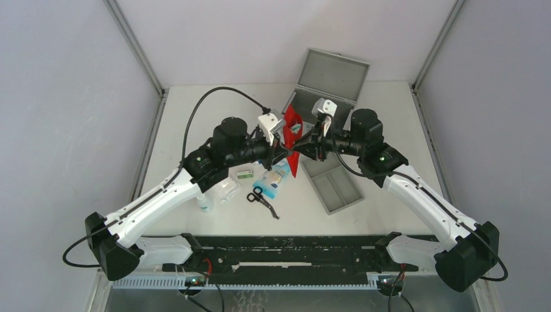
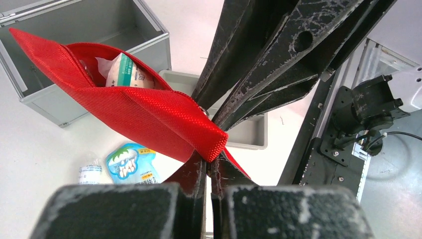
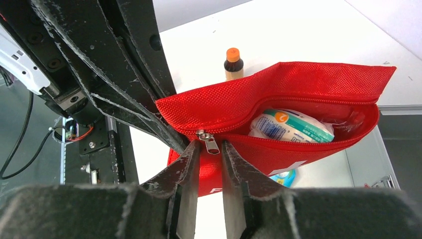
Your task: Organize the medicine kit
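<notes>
The medicine kit (image 1: 328, 81), a grey metal box, stands at the back with its lid open; its wall (image 2: 35, 79) also shows in the left wrist view. A red zip pouch (image 1: 294, 140) hangs in the air between both arms, unzipped, with a white-green packet (image 3: 291, 127) inside. My left gripper (image 2: 213, 158) is shut on the pouch's folded corner (image 2: 214, 142). My right gripper (image 3: 211, 149) is open, its fingers on either side of the metal zipper pull (image 3: 211, 144) with a small gap left on each side.
A shallow grey tray (image 1: 334, 185) lies right of centre. Black scissors (image 1: 262, 199), a blue packet (image 1: 273, 179), a small green-labelled box (image 1: 245, 174), a wrapped gauze pack (image 1: 227, 190) and a small bottle (image 1: 205, 203) lie under the pouch. An orange-capped bottle (image 3: 233, 63) stands behind.
</notes>
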Tool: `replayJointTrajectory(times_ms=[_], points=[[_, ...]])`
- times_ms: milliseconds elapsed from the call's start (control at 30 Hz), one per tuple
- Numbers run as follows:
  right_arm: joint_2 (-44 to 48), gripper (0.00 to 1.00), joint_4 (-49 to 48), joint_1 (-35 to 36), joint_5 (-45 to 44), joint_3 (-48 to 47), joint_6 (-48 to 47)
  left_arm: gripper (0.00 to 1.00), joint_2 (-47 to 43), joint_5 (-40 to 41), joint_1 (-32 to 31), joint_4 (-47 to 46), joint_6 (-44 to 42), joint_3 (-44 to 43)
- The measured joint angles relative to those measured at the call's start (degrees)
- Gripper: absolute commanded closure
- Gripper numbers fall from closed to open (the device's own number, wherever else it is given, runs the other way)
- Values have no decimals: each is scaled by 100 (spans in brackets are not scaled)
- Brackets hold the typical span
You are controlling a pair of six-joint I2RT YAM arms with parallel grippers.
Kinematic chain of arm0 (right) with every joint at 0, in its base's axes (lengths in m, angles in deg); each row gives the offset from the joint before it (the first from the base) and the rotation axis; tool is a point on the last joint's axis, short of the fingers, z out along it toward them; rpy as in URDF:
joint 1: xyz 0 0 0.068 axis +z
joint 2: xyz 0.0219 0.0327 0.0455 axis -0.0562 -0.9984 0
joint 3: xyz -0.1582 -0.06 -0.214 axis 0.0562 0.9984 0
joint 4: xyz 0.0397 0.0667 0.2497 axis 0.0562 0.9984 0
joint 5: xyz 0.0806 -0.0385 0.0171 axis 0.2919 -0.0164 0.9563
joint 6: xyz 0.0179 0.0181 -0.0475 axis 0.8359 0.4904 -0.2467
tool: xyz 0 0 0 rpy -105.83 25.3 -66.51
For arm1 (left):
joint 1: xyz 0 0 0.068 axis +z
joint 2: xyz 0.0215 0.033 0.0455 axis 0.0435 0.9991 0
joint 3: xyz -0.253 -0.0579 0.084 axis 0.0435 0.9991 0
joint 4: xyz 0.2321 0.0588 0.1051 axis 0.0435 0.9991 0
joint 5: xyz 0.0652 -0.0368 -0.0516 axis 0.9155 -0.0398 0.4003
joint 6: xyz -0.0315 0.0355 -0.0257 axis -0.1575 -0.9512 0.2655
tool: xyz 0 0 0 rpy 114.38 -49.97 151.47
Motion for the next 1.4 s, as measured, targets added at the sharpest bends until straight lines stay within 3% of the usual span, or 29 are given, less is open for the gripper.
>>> replayJointTrajectory(times_ms=[267, 1100, 1400], points=[[0, 100, 7, 4, -39, 0, 4, 100, 2, 44, -22, 20, -173, 0], [15, 100, 44, -57, -1108, 0, -37, 100, -85, 109, -37, -15, -774, 72], [15, 100, 61, -267, -1617, 0, -39, 100, -247, -74, -37, 205, -1434, 72]])
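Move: The red pouch's zipper pull is already between the right hand's parted fingertips, about 1 cm to the left and level with them. From the left hand, which holds the pouch's near corner, the pull is some 2 cm to the right and 1 cm ahead. From the right hand, the open box is about 16 cm ahead, 10 cm right and 13 cm down; the grey tray is 6 cm back and 14 cm right, and the blue packet 6 cm back and 7 cm left, both some 20 cm below. Forward and to the right, away from the left hand, the right hand draws the zipper pull along the pouch's seam, about 6 cm in all and gathering speed, after first shutting its fingers on the pull while standing still. Its wrist swings clockwise nearly 20 degrees as it goes. The left hand keeps its pinch on the near corner, almost in place, and rolls some 10 to 15 degrees with its forward side rising. ##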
